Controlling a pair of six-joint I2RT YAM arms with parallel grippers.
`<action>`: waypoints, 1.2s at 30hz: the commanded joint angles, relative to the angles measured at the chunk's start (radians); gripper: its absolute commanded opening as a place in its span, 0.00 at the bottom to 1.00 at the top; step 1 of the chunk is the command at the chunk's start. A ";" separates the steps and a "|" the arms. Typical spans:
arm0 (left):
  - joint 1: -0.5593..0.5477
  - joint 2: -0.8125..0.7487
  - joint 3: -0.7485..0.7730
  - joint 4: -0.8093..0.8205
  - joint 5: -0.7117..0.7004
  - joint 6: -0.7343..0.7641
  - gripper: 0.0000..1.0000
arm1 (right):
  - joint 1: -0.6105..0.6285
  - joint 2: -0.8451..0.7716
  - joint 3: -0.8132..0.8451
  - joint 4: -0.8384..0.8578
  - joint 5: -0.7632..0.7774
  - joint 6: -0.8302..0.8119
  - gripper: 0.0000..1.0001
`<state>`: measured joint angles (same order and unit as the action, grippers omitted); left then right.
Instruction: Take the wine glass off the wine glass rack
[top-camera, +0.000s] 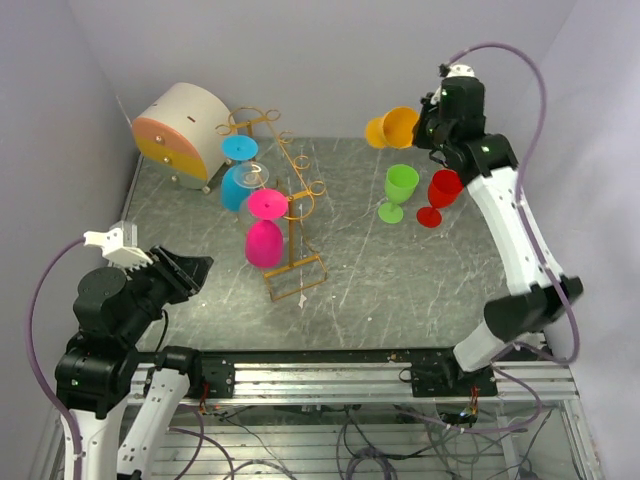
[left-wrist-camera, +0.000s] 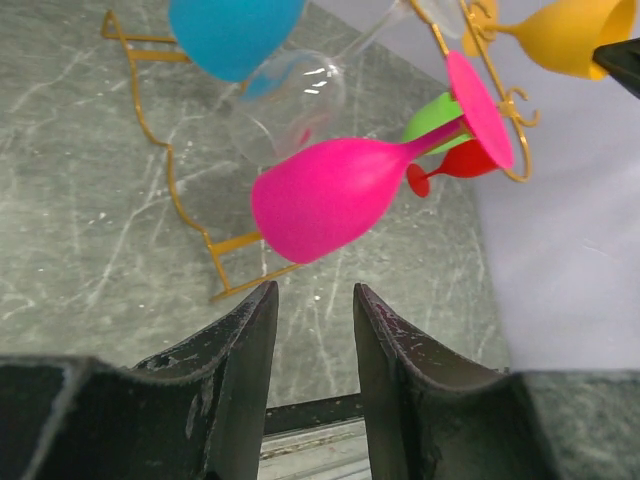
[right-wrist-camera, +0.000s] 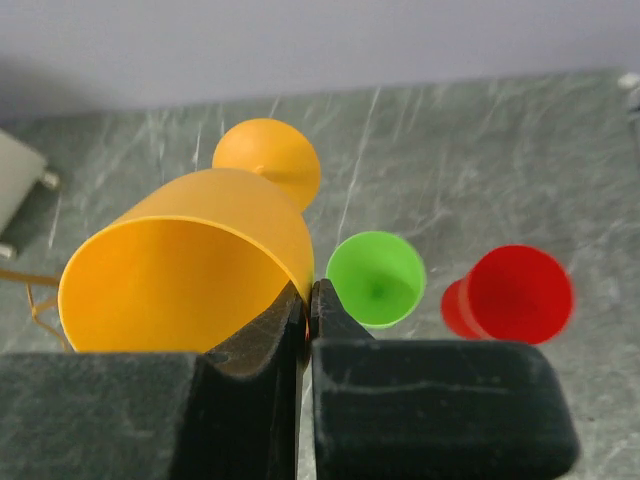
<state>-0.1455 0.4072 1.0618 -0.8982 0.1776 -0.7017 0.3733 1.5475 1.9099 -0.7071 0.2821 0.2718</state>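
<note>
The gold wire wine glass rack (top-camera: 290, 215) stands mid-left on the table. A blue glass (top-camera: 238, 180), a clear glass (top-camera: 252, 176) and a pink glass (top-camera: 265, 235) hang on it upside down. My right gripper (top-camera: 425, 128) is shut on the rim of an orange wine glass (top-camera: 393, 128) and holds it in the air at the back, clear of the rack. In the right wrist view its fingers (right-wrist-camera: 322, 310) pinch the orange glass (right-wrist-camera: 190, 270) at the rim. My left gripper (top-camera: 200, 268) is open and empty near the front left, facing the pink glass (left-wrist-camera: 335, 195).
A green glass (top-camera: 399, 189) and a red glass (top-camera: 440, 194) stand upright on the table at the right, below the held glass. A round white-and-orange drum box (top-camera: 180, 135) sits at the back left. Purple walls close in on both sides.
</note>
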 joint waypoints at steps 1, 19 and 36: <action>0.004 -0.021 -0.023 -0.003 -0.098 0.062 0.47 | -0.043 0.132 0.022 -0.057 -0.346 0.049 0.00; 0.004 -0.058 -0.160 0.004 -0.154 0.087 0.46 | 0.041 0.408 0.115 -0.252 -0.203 -0.012 0.00; 0.004 -0.049 -0.163 -0.004 -0.148 0.084 0.46 | 0.039 0.449 0.054 -0.225 -0.052 0.017 0.00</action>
<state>-0.1455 0.3546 0.8982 -0.9123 0.0521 -0.6312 0.4206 1.9793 1.9560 -0.9329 0.1814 0.2749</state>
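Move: Nearly below the right hand, which grips the yellow wine glass by its rim, lies the free table spot it is taken to: about 38 cm down, 3 cm ahead and 8 cm to the left. The green glass stands about 10 cm to the right of that spot, roughly 2 cm ahead of the hand and 2 cm to its right; the red one some 10 cm farther right. From the left hand, the spot is about 30 cm ahead, 27 cm right and 31 cm down. Sinking fast towards the free spot, the right hand lowers the still-gripped yellow glass some 20 cm in two stages with a brief halt between, going about 5 cm left overall and tipping its fingers down some 35 degrees to bring the glass upright beside the green one. It ends nearly still, fingers still shut on the rim. The empty left hand sinks about 6 cm, slightly left, then waits half open. ##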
